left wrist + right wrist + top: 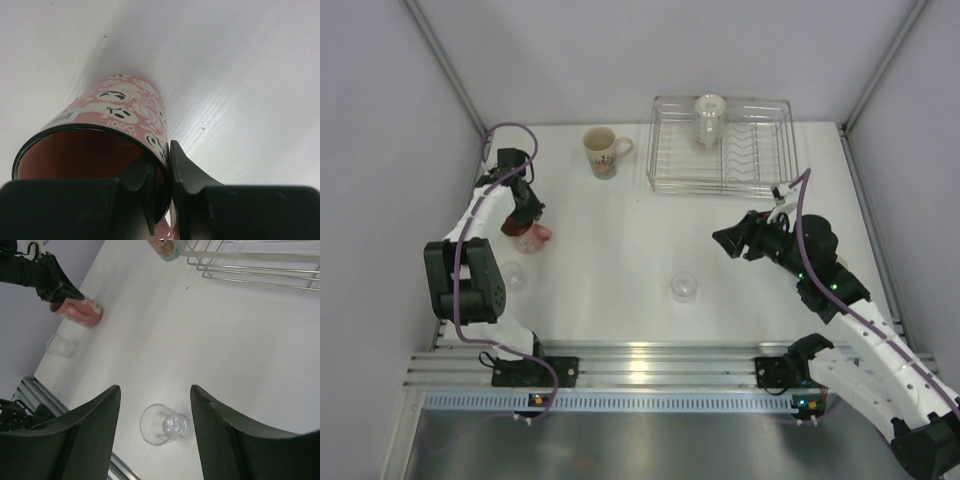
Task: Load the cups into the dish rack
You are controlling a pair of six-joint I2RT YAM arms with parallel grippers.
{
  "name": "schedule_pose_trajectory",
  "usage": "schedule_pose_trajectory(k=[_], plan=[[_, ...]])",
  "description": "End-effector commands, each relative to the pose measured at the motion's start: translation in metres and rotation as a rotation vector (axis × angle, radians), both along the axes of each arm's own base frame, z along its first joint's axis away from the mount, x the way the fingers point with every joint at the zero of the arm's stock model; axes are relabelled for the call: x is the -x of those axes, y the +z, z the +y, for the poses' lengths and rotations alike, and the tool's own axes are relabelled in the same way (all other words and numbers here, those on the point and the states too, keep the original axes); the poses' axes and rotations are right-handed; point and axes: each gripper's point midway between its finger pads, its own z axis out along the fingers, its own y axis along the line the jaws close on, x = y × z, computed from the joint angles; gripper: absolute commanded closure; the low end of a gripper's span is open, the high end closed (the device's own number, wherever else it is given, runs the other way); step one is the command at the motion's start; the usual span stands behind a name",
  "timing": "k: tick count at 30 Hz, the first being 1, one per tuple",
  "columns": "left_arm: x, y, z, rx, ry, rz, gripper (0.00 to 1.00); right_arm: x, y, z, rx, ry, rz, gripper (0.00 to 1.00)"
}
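Note:
A pink tumbler [120, 107] with white ghost prints lies on its side at the table's left [534, 237]. My left gripper [162, 170] is shut on its rim, one finger inside the mouth and one outside [525, 214]. A cream floral mug [605, 152] stands left of the dish rack [760, 185], a silver wire basket with a pale cup [709, 118] inside. My right gripper [155, 390] hangs open above the table [725, 240]. A small clear glass [162, 424] lies below its fingers [684, 288]. Another clear glass [512, 277] sits near the tumbler [61, 346].
Grey walls close in the table on the left, back and right. An aluminium rail [650, 365] runs along the near edge by the arm bases. The rack's plate-slot wires [745, 155] fill its right half.

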Motion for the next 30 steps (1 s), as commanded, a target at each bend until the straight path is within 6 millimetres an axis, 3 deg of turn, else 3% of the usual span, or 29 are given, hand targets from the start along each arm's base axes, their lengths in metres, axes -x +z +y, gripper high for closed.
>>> schedule_pose_trajectory(k=[1,6,12,13,14,15,16,18,19,21,25,28,30], plan=[[-0.018,0.052,-0.018,0.082,-0.051,-0.177,1.00,0.008,0.021,0.012,-0.062,0.066,-0.027,0.41],[-0.017,0.095,-0.036,0.140,-0.141,-0.299,1.00,0.012,0.033,0.015,-0.092,0.080,-0.002,0.39],[-0.006,0.182,-0.074,0.270,-0.304,-0.612,1.00,0.017,0.057,0.033,-0.195,0.152,0.051,0.27],[0.001,0.205,-0.080,0.290,-0.318,-0.689,1.00,0.017,0.058,0.037,-0.211,0.165,0.063,0.25],[0.007,0.209,-0.086,0.316,-0.337,-0.722,1.00,0.015,0.054,0.042,-0.233,0.177,0.105,0.23],[0.014,0.219,-0.098,0.358,-0.382,-0.766,1.00,0.013,0.061,0.047,-0.263,0.198,0.090,0.13],[0.014,0.242,-0.105,0.395,-0.403,-0.874,1.00,0.014,0.061,0.052,-0.279,0.225,0.105,0.12],[0.035,0.258,-0.116,0.449,-0.435,-0.976,1.00,0.011,0.065,0.066,-0.317,0.268,0.129,0.09],[0.041,0.281,-0.120,0.476,-0.445,-1.078,1.00,0.009,0.066,0.071,-0.324,0.281,0.134,0.09],[0.062,0.294,-0.127,0.497,-0.496,-1.174,1.00,0.009,0.075,0.089,-0.359,0.333,0.128,0.08],[0.079,0.316,-0.150,0.551,-0.646,-1.254,1.00,0.014,0.080,0.128,-0.397,0.429,0.143,0.08],[0.092,0.313,-0.176,0.666,-0.737,-1.270,1.00,0.022,0.087,0.158,-0.448,0.510,0.155,0.09],[0.101,0.323,-0.187,0.681,-0.800,-1.331,1.00,0.027,0.090,0.172,-0.482,0.554,0.174,0.10]])
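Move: The left hand already pinches the rim of the upright pink cup. From this hand, the dish rack is about 26 cm ahead and 50 cm right, the patterned mug some 19 cm ahead and 16 cm right, and the left glass about 13 cm back and 3 cm left, all a little lower. From the empty right hand, the pink cup is roughly 11 cm ahead, 45 cm left and 17 cm below; the middle glass is about 2 cm back, 7 cm left and 17 cm below. Keeping its pinch on the rim, the left hand lifts the pink cup about 25 cm, swinging it some 16 cm right and a little back towards the right hand, while the wrist tips strongly up from its downward point and turns clockwise so the cup's base swings out to the right. The right hand travels about 15 cm left towards the cup, passing above and beyond the middle glass, its fingers spreading from half to nearly fully open as the wrist tips down and turns counter-clockwise, without touching the cup yet. ##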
